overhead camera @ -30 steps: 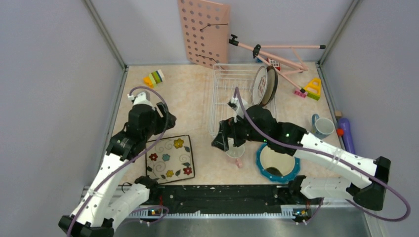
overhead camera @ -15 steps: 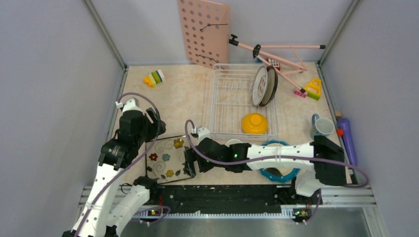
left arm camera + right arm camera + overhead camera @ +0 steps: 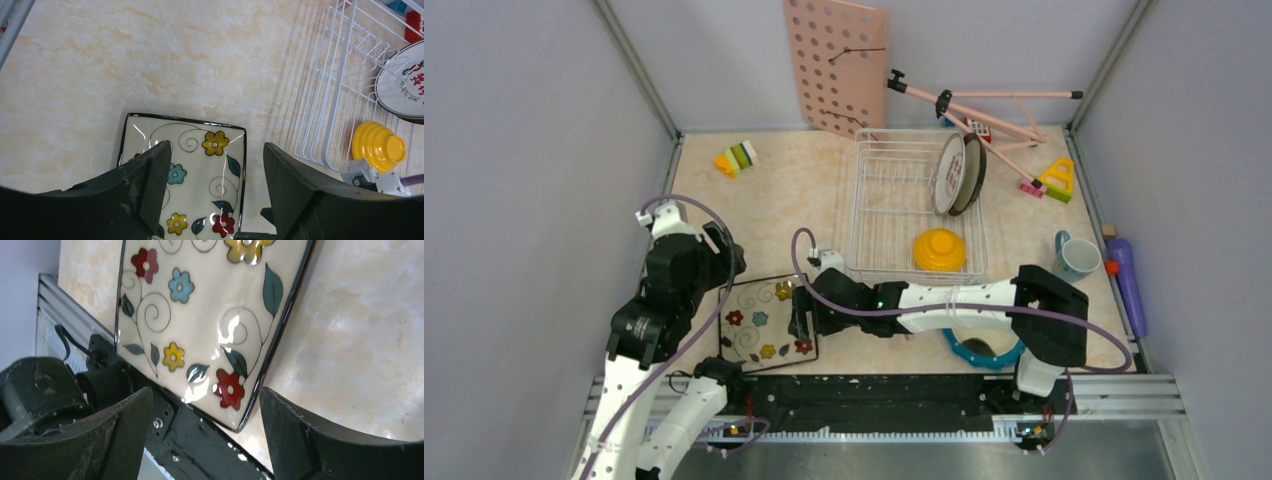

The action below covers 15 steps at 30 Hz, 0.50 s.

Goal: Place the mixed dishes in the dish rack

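Observation:
The square floral plate [image 3: 764,322] [image 3: 200,165] [image 3: 200,305] lies flat near the table's front edge. My right gripper [image 3: 802,312] [image 3: 205,435] stands open at the plate's right edge, and the plate's near corner shows between its fingers without touching them. My left gripper [image 3: 722,255] [image 3: 217,190] hangs open above the plate's far side, holding nothing. The white wire dish rack [image 3: 872,215] [image 3: 340,75] holds a brown-rimmed round plate [image 3: 957,173] [image 3: 405,80] on edge and an upturned yellow-orange bowl [image 3: 940,250] [image 3: 378,146]. A teal dish [image 3: 984,348] lies half hidden under the right arm. A small blue cup [image 3: 1076,255] stands to the right.
A pink pegboard [image 3: 836,65] and a pink tripod [image 3: 984,105] lean at the back. Toy blocks [image 3: 737,158] lie at the back left, more blocks [image 3: 1057,180] at the back right. A purple object [image 3: 1124,275] lies along the right wall. A black rail [image 3: 874,390] runs just before the plate.
My right arm has left the rack, uncovering the yellow-orange bowl there, and swung left to the floral plate's right edge. My left arm has drawn back to the left.

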Motion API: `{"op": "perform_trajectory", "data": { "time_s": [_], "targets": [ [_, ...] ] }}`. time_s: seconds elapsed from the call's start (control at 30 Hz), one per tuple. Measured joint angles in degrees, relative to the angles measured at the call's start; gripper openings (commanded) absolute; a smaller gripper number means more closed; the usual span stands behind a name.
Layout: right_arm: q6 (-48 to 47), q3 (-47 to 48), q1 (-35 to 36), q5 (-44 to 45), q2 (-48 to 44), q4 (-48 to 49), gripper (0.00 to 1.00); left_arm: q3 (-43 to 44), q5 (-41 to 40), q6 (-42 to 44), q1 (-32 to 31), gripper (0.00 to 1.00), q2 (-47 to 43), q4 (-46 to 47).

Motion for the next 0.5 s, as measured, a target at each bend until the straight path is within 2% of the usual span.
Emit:
{"op": "perform_trajectory", "data": {
  "time_s": [0.2, 0.5],
  "targets": [
    [3.50, -0.26, -0.63, 0.22, 3.82, 4.96, 0.75, -0.11, 0.00, 0.02, 0.00, 0.73, -0.02, 0.04],
    [6.84, -0.74, -0.57, 4.72, 9.03, 5.44, 0.73, -0.20, -0.24, 1.27, 0.00, 0.73, 0.00, 0.09]
  ]
}}
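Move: The flat flowered tray lies below the right hand: its middle is level ahead, some 7 cm to the left and 8 cm down, its right edge only a couple of centimetres to the hand's right. The white mug stands about 20 cm to the right and 3 cm farther out than the hand; the yellow bowl in the rack is roughly 29 cm right and 15 cm ahead. From the left hand the tray's middle is about 8 cm back, 2 cm right and 25 cm down. No contact shows yet: the right hand heads down to the tray's right edge, sinking about 6 cm, most of it after a level start, and easing some 2 cm forward. Its fingers stay wide open, coming to straddle the edge near the front right corner, while the wrist turns roughly 10 degrees clockwise. ##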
